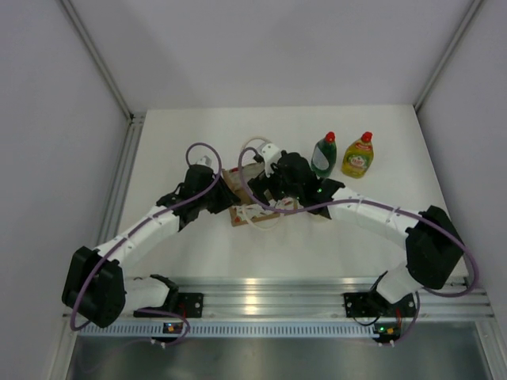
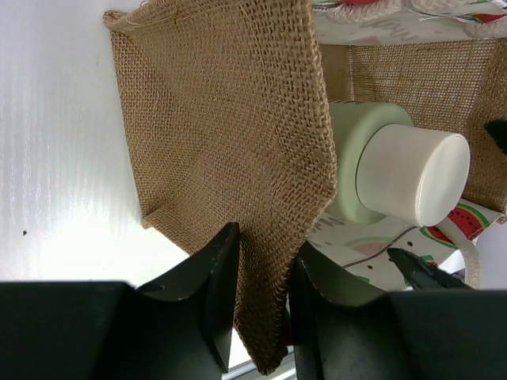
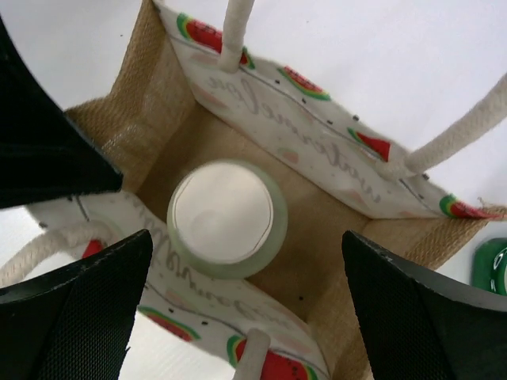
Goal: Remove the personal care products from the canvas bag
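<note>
The canvas bag (image 1: pixel 252 212) stands mid-table, mostly hidden under both grippers. My left gripper (image 2: pixel 265 261) is shut on the bag's burlap side wall (image 2: pixel 222 119); it shows in the top view (image 1: pixel 224 198). My right gripper (image 3: pixel 245 237) is open, hovering over the bag's open mouth (image 3: pixel 317 131), and shows in the top view (image 1: pixel 275 186). Inside stands the pale greenish-white cylinder with white cap (image 3: pixel 226 218), also in the left wrist view (image 2: pixel 408 174). The dark green bottle (image 1: pixel 323 155) and the yellow bottle (image 1: pixel 358 154) stand on the table, right of the bag. I cannot make out the cream pump bottle.
The bag's rope handles (image 3: pixel 467 131) loop out over its rim on both sides. The green bottle's edge (image 3: pixel 493 267) is close to the bag's right corner. White walls and metal rails (image 1: pixel 119 182) bound the table.
</note>
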Robot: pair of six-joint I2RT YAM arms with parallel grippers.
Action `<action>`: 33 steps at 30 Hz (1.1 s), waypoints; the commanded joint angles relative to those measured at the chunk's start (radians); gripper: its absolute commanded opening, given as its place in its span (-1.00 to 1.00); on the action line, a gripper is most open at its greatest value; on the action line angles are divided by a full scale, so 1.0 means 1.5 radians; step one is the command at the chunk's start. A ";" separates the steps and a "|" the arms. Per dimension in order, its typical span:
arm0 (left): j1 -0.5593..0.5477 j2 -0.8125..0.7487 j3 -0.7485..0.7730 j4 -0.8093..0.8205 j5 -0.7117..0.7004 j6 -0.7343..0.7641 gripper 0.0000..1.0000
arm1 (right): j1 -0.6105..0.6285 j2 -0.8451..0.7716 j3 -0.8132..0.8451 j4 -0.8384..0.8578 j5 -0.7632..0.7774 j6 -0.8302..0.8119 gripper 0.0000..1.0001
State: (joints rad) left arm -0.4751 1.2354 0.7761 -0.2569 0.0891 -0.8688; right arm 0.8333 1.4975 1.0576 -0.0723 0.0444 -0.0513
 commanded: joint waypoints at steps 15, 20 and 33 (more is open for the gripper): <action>-0.008 -0.022 -0.030 0.022 -0.021 -0.032 -0.31 | 0.021 0.204 0.299 -0.298 0.055 0.077 0.99; -0.007 -0.023 -0.028 0.023 -0.024 -0.032 -0.31 | 0.028 0.242 0.311 -0.308 0.063 0.081 0.99; -0.007 -0.024 -0.020 0.021 -0.024 -0.029 -0.30 | 0.029 0.300 0.337 -0.322 0.069 0.083 0.28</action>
State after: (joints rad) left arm -0.4824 1.2194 0.7444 -0.2310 0.0631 -0.9180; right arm 0.8619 1.9270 1.5223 -0.5213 0.1375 0.0708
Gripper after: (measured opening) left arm 0.350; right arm 0.682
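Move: The pale green white-capped bottle in the canvas bag lies about 3 cm ahead of the right hand, 2 cm to its left and some 9 cm below; from the left hand, which still holds the bag's left rim, it is roughly 8 cm to the right, 2 cm ahead and 4 cm lower. On the table, the dark green bottle stands about 10 cm ahead and 17 cm right of the right hand, while the lotion bottle stands about 16 cm right and 5 cm back. The right hand first carries its open fingers forward and left about 4 cm, rising slightly, then sinks some 8 cm into the bag's mouth, tipping about 25 degrees so that the fingers point more steeply down over the pale green bottle. At the bottom it all but stops and closes its fingers by about a third, one on either side of the bottle's body below the white cap, while the left hand stays put and keeps its pinch on the bag's left rim. ##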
